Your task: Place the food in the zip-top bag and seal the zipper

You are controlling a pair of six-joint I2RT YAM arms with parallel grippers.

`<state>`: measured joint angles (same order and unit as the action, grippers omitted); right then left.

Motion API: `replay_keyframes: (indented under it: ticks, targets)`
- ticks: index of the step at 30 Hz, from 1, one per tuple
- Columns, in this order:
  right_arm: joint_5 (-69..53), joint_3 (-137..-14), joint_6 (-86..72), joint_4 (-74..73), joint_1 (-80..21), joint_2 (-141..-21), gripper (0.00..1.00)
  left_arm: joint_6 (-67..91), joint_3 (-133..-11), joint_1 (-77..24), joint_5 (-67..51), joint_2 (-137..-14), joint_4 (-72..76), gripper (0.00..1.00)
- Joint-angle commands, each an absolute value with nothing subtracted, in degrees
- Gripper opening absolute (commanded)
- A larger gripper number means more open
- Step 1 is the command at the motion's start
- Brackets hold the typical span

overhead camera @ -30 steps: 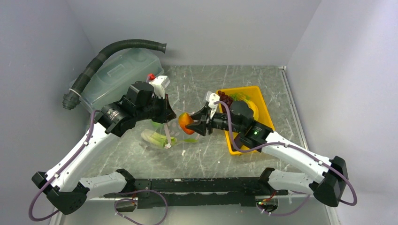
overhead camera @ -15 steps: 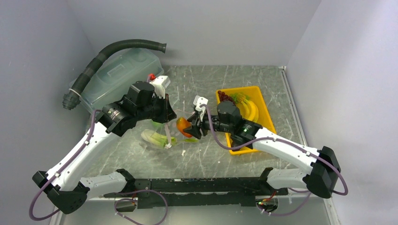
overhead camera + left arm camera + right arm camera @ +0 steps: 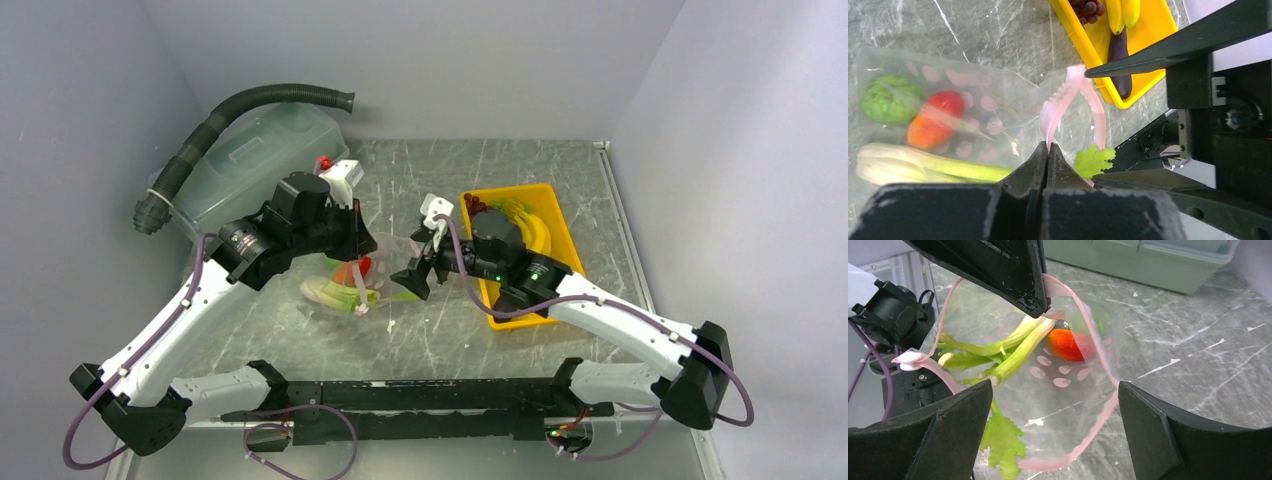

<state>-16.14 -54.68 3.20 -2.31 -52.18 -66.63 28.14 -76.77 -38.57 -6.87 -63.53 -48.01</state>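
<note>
The clear zip-top bag [image 3: 340,288] lies on the table with its mouth held up and open. My left gripper [image 3: 1048,147] is shut on the pink zipper [image 3: 1064,97] at the mouth's top edge. Inside the bag lie the red-orange mango [image 3: 1068,345], the celery [image 3: 923,167] and a round green vegetable [image 3: 890,97]. Leafy greens [image 3: 1003,440] hang at the mouth's lower lip. My right gripper [image 3: 1055,385] stands wide open just in front of the mouth, holding nothing. Grapes [image 3: 478,208], bananas [image 3: 535,232] and the eggplant [image 3: 1120,55] rest in the yellow tray [image 3: 1153,30].
A large translucent lidded tub [image 3: 250,160] sits at the back left with a black corrugated hose [image 3: 230,115] over it. Grey walls close in the table on three sides. The yellow tray stands right of the bag, under my right arm.
My right gripper has opened wide and let go of the mango, which now lies inside the bag. The left gripper has kept its hold on the zipper.
</note>
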Motion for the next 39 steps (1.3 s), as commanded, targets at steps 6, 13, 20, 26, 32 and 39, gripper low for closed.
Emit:
replay_keyframes:
  ticks: [6, 13, 20, 26, 32, 39]
  targets:
    - [-4.42, -59.94, 0.25, -9.98, -52.38, -60.84, 1.00, 28.15, -78.43, -38.76, -8.03, -63.20, -45.40, 0.00]
    - [15.22, -61.89, -7.30, -21.21, -52.29, -58.16, 1.00, 27.95, -78.06, -38.76, -8.10, -63.52, -44.95, 0.00]
    - [27.36, -64.49, -17.35, -35.91, -49.69, -56.98, 1.00, 27.84, -77.59, -38.72, -8.62, -63.55, -44.43, 0.00]
    - [26.46, -66.23, -22.50, -42.89, -38.28, -58.69, 1.00, 27.77, -77.09, -38.70, -9.22, -63.50, -44.12, 0.00]
    - [26.31, -67.49, -22.24, -42.71, -29.63, -64.94, 1.00, 27.51, -77.02, -38.75, -9.13, -62.71, -44.48, 0.00]
    - [24.03, -70.02, -19.78, -37.37, -23.35, -72.63, 0.96, 27.17, -76.73, -38.75, -8.83, -61.45, -45.44, 0.00]
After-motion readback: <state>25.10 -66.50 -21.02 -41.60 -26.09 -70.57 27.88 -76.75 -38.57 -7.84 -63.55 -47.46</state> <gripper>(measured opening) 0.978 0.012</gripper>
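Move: The empty right hand has the bananas in the yellow tray about 28 cm to its right and 12 cm ahead, some 17 cm below. In the same tray the red grapes lie about 10 cm left of the bananas and 2 cm farther out, the eggplant some 15 cm nearer and 4 cm to their left. The bag's mouth is about 5 cm left of the right hand, level with it ahead, 6 cm down. From the left hand the bananas are some 37 cm right, 9 cm ahead, 18 cm below. Sweeping to its right by about 25 cm, the wide-open right hand leaves the bag's mouth, lifts a little at first, then swings forward and finally down over the tray, closing in on the bananas. Along the way the wrist swings clockwise some 75 degrees and tips the fingers downward. The left hand stays put, still pinching the bag's lip. ##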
